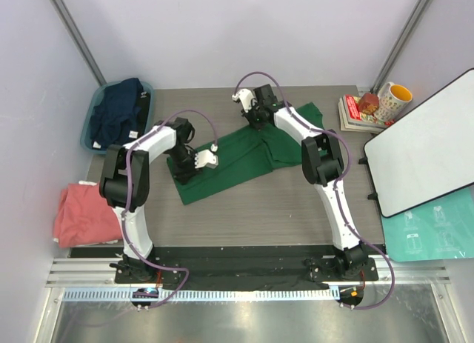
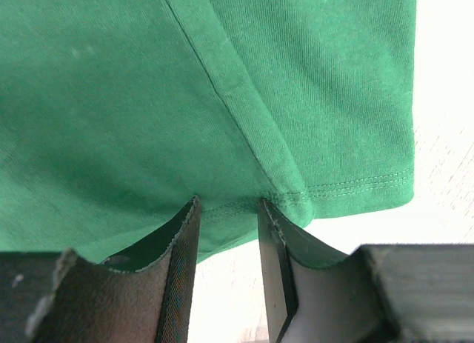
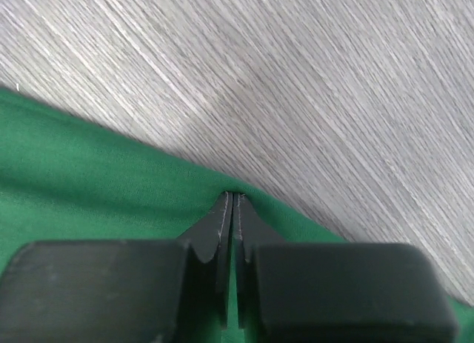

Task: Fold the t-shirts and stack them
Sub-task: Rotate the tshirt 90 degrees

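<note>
A dark green t-shirt (image 1: 237, 161) lies spread slantwise across the middle of the table. My left gripper (image 1: 183, 172) is at its near-left end. In the left wrist view that gripper (image 2: 228, 204) stands open, its fingertips (image 2: 191, 210) against the stitched hem of the green cloth (image 2: 148, 98). My right gripper (image 1: 255, 122) is at the shirt's far edge. In the right wrist view it (image 3: 233, 195) is shut on a pinched ridge of the green fabric (image 3: 89, 180). A navy t-shirt (image 1: 118, 113) fills the teal tub (image 1: 89, 132). A salmon-pink t-shirt (image 1: 85, 213) lies bunched at the table's left edge.
A stack of books (image 1: 355, 113) and a yellow-rimmed mug (image 1: 394, 98) stand at the back right corner. A white board (image 1: 426, 154) overhangs the right edge, with a teal sheet (image 1: 429, 235) below it. Grey walls close in the back and left.
</note>
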Available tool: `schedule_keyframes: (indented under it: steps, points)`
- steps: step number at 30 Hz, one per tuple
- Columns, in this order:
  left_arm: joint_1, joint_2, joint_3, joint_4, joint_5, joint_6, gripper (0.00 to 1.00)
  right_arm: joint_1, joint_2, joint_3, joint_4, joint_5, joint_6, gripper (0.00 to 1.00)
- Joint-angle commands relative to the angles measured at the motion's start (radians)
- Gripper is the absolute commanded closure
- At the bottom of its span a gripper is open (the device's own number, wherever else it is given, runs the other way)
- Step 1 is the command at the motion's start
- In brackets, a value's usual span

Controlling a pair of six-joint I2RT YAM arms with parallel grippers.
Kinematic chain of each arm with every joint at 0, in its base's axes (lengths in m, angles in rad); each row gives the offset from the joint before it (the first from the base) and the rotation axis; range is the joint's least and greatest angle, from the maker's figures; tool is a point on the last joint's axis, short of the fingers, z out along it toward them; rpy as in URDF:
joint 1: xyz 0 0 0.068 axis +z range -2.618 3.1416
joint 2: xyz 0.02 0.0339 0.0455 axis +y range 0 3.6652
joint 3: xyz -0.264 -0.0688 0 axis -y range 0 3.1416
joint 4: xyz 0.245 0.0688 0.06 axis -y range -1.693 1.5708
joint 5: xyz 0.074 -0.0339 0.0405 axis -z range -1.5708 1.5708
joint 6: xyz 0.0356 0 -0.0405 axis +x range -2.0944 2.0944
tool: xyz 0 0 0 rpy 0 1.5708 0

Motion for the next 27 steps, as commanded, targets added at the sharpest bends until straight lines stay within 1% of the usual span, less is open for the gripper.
schedule_keyframes:
  steps: [1,2,3,5,6,7,9,11,12,14,18,22,26,27]
  points:
    - [0.002,-0.038,-0.051,0.009,-0.072,-0.041,0.62,-0.006,-0.018,-0.019,-0.035,-0.003,-0.062,0.85]
    - [0.005,-0.042,-0.051,0.015,-0.091,-0.033,0.62,-0.006,-0.035,-0.024,-0.065,-0.01,-0.077,0.82]
    - [0.009,-0.043,-0.05,0.019,-0.12,-0.026,0.62,-0.006,-0.049,-0.033,-0.078,-0.018,-0.095,0.75]
    - [0.023,-0.049,-0.037,0.025,-0.146,-0.01,0.63,-0.006,-0.114,-0.107,-0.092,-0.02,-0.154,0.68]
    - [0.041,-0.048,-0.03,0.026,-0.157,-0.006,0.63,-0.006,-0.145,-0.174,-0.092,-0.023,-0.177,0.64]
    - [0.049,-0.045,-0.01,0.023,-0.158,-0.002,0.63,-0.006,-0.173,-0.211,-0.09,-0.027,-0.225,0.61]
    - [0.07,-0.034,0.015,0.019,-0.181,0.002,0.64,-0.006,-0.26,-0.304,-0.092,-0.026,-0.264,0.57]
    - [0.078,-0.022,0.019,0.019,-0.201,0.01,0.64,-0.013,-0.344,-0.355,-0.093,-0.029,-0.313,0.55]
    - [0.081,-0.02,0.015,0.02,-0.212,0.011,0.64,-0.014,-0.367,-0.395,-0.092,-0.027,-0.327,0.54]
    - [0.083,-0.029,0.013,0.031,-0.209,0.01,0.64,-0.026,-0.417,-0.424,-0.093,-0.023,-0.345,0.5]
    - [0.083,-0.051,0.03,0.023,-0.172,-0.005,0.63,-0.052,-0.513,-0.457,-0.098,-0.009,-0.341,0.49]
    - [0.083,-0.068,0.039,0.012,-0.169,-0.009,0.63,-0.082,-0.549,-0.467,-0.098,0.02,-0.32,0.48]
    - [0.083,-0.078,0.039,0.02,-0.167,-0.002,0.63,-0.097,-0.537,-0.481,-0.101,0.104,-0.315,0.48]
    - [0.083,-0.075,0.039,0.025,-0.169,-0.005,0.63,-0.108,-0.529,-0.49,-0.101,0.13,-0.313,0.51]
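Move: The t-shirt's left hem lies right under the left fingertips, about a centimetre down; the blue bin is some 26 cm ahead and 20 cm left of that hand. The right hand still pinches the shirt's far edge. From the right hand, the shirt's far right corner lies roughly 9 cm ahead and 20 cm right, with the book stack about 36 cm right and 5 cm ahead, both slightly lower. Backwards and low over the t-shirt, the right hand opens its fingers, letting go of the far edge, and withdraws about 9 cm, then swings right and climbs clear, ending some 10 cm right and well above the cloth. Meanwhile the left hand, fingers kept partly open, sweeps about 5 cm left and a little forward, rolling slightly, dragging the hem and ending just beyond it. ##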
